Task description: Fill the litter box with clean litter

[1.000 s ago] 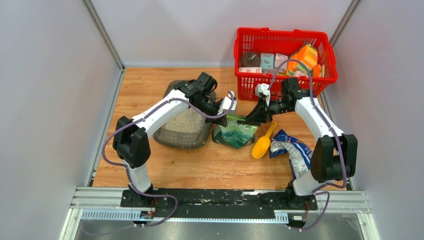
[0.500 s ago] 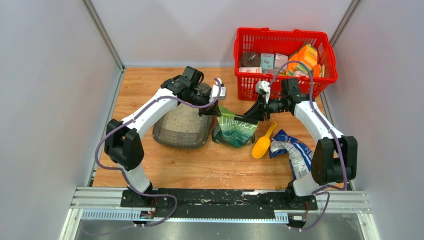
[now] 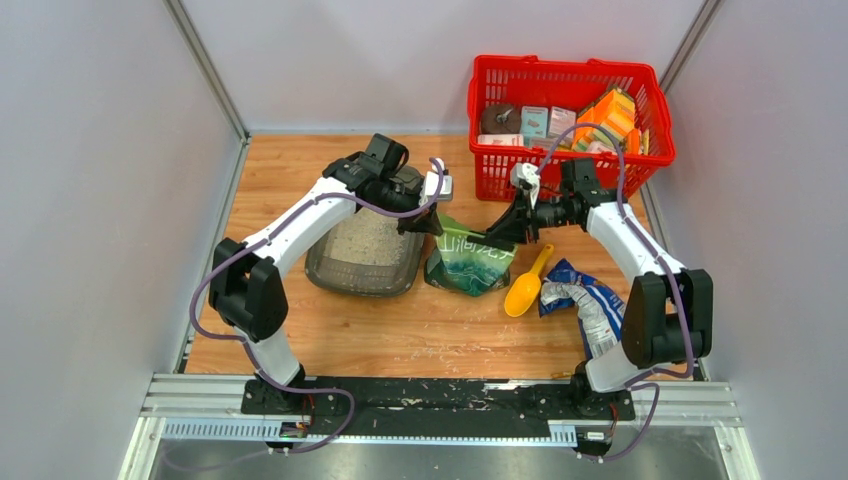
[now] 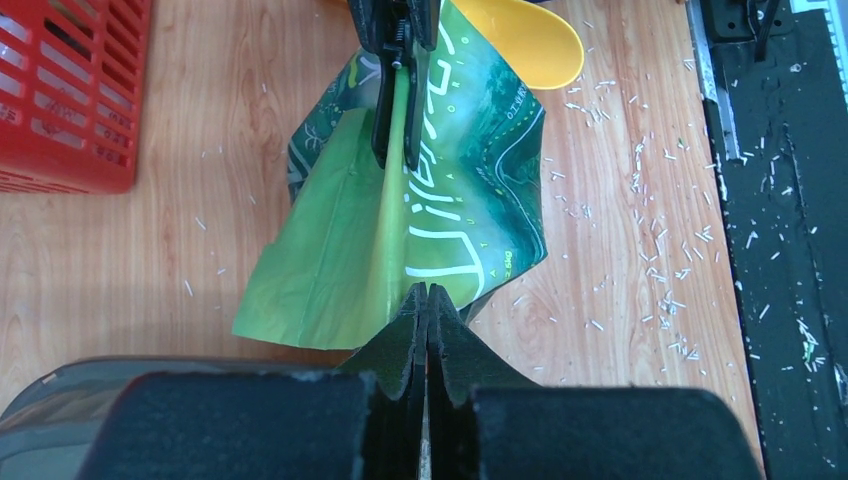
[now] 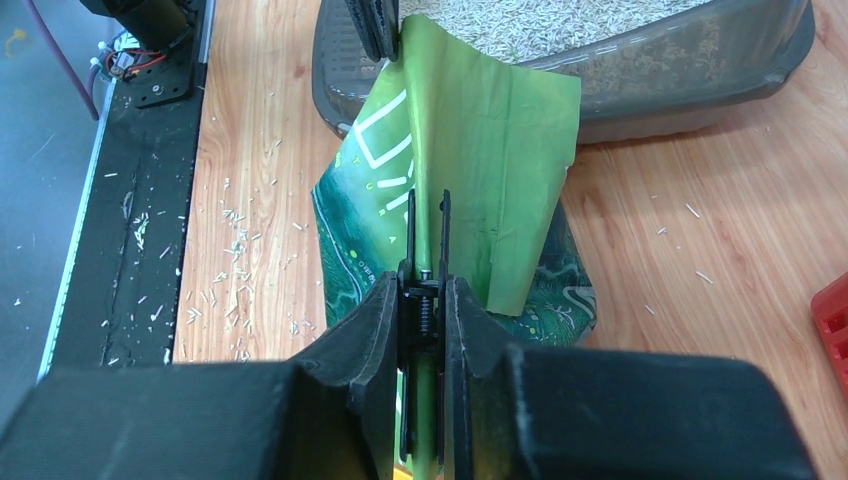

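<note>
A green litter bag stands on the wooden table between my two grippers, just right of the litter box. The dark grey box holds a layer of clean litter, which the right wrist view also shows. My left gripper is shut on the bag's top edge nearest the box. My right gripper is shut on a black spring clip clamped on the bag's opposite top edge. The light green top of the bag is stretched between them.
A yellow scoop lies right of the bag, next to a crumpled blue and silver bag. A red basket of boxes stands at the back right. Stray granules dot the wood near the black base rail.
Over the first half second my left gripper moved back and left with the bag's edge, stretching the bag top between my two grippers. Since then nothing has visibly moved.
</note>
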Robot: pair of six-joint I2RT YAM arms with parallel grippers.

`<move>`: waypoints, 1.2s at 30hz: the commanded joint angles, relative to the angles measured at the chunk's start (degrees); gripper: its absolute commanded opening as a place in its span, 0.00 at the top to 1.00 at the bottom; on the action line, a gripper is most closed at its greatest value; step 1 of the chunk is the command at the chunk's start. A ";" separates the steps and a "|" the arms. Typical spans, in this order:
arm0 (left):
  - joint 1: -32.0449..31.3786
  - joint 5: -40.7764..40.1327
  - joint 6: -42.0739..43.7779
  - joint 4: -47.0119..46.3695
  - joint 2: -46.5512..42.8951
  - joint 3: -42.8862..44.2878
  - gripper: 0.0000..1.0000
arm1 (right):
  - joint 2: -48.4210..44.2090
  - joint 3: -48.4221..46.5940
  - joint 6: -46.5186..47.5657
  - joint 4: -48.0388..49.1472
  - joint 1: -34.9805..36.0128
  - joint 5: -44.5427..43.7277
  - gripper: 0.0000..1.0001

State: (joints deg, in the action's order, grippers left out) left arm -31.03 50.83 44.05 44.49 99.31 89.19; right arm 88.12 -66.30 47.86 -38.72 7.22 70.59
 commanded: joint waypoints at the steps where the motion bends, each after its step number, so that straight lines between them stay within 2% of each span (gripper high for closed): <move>1: 0.35 0.33 1.21 1.04 -2.19 0.64 0.99 | 2.41 -1.19 3.99 -8.81 0.42 -1.85 1.00; 4: 0.35 -0.20 1.65 1.39 -2.62 0.55 0.96 | 4.78 -3.83 8.91 -15.41 0.42 -2.56 0.86; 5: 0.35 -0.46 1.91 1.65 -2.63 0.55 0.92 | 5.05 -4.44 10.23 -18.03 0.42 -2.56 0.72; 8: 0.53 -0.55 1.91 2.18 -3.77 0.55 0.87 | 3.47 -6.55 9.72 -18.50 0.42 -3.35 0.50; 10: 0.70 -0.56 1.56 2.09 -5.08 0.20 0.85 | 1.01 -9.36 7.17 -18.41 0.42 -4.31 0.39; 12: 0.97 -0.64 0.60 1.92 -7.10 -0.50 0.83 | -0.66 -11.47 4.54 -17.62 -0.01 -5.89 0.36; 13: 1.05 -0.90 0.16 1.74 -7.72 -0.94 0.81 | -2.23 -14.09 2.35 -17.53 -0.19 -6.42 0.31; 15: 1.49 -2.30 -2.29 -0.10 -10.69 -2.69 0.73 | -3.73 -16.65 0.23 -17.01 -0.63 -8.79 0.25; 16: 1.67 -3.10 -3.52 -1.24 -11.76 -3.57 0.69 | -5.05 -18.41 -3.43 -16.57 -0.72 -10.02 0.13; 17: 1.84 -5.89 -7.19 -4.21 -13.07 -4.63 0.52 | -5.76 -18.95 -6.17 -13.78 -0.81 -13.68 0.00; 19: 2.55 -8.80 -9.85 -6.16 -16.24 -7.61 0.39 | -7.25 -19.21 -12.49 -9.90 -0.89 -18.70 0.00; 20: 2.90 -10.90 -11.34 -7.65 -17.29 -8.67 0.36 | -8.47 -18.61 -18.01 -6.40 -0.81 -24.39 0.00; 21: 3.77 -12.32 -12.40 -8.79 -19.39 -11.03 0.28 | -8.92 -18.16 -20.32 -4.98 -0.89 -27.32 0.00; 22: 4.21 -14.33 -14.33 -10.37 -20.55 -12.36 0.25 | -9.45 -17.38 -23.04 -3.22 -0.81 -30.74 0.00; 23: 4.74 -18.27 -18.17 -13.26 -21.60 -13.68 0.24 | -10.41 -15.72 -31.42 1.15 -0.81 -39.82 0.00; 25: 6.76 -21.89 -21.71 -15.56 -24.07 -17.11 0.24 | -10.68 -14.91 -39.64 3.91 -0.63 -51.02 0.00; 26: 7.38 -26.52 -25.12 -17.57 -24.86 -17.99 0.24 | -10.60 -14.99 -42.47 3.57 -0.72 -60.91 0.00; 27: 8.51 -29.18 -26.90 -18.47 -26.17 -19.65 0.24 | -9.99 -15.52 -46.50 2.95 -0.72 -65.10 0.00; 29: 9.84 -35.23 -30.76 -20.13 -27.23 -20.89 0.23 | -9.54 -16.05 -47.50 0.94 -0.72 -73.44 0.00; 33: 13.87 -41.50 -33.41 -22.07 -28.99 -23.18 0.23 | -9.72 -15.96 -47.50 1.19 -0.72 -75.51 0.00; 36: 16.42 -44.06 -34.21 -23.48 -29.00 -23.71 0.22 | -6.30 -19.64 -49.52 -0.04 -0.72 -76.30 0.00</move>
State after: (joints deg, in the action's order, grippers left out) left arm -17.50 14.81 15.07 26.26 72.49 65.95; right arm 79.22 -81.89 3.79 -40.03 6.46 2.13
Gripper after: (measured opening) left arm 0.773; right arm 1.000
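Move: The right fingers hold the clip on the green litter bag's folded top; its middle is about 3 cm to their left and level fore and aft. The bag's middle lies some 6 cm left, 4 cm back and 9 cm below, the yellow scoop 7 cm right, 10 cm back and 17 cm down, the red basket 13 cm right and 21 cm ahead, 9 cm lower. From the left hand, at the fold's other end, the clip is 10 cm right and 2 cm back, the litter box 14 cm left, 1 cm ahead, 16 cm below. Up and off the bag: the right hand dips a centimetre, opens wide to let go of the clip and rises about 10 cm, then swings right and forward to the front of the red basket, turning clockwise. The left fingers open too, freeing the fold's left end; that hand lifts slightly, then sweeps some 17 cm left and a little forward over the litter box, turning counter-clockwise. ##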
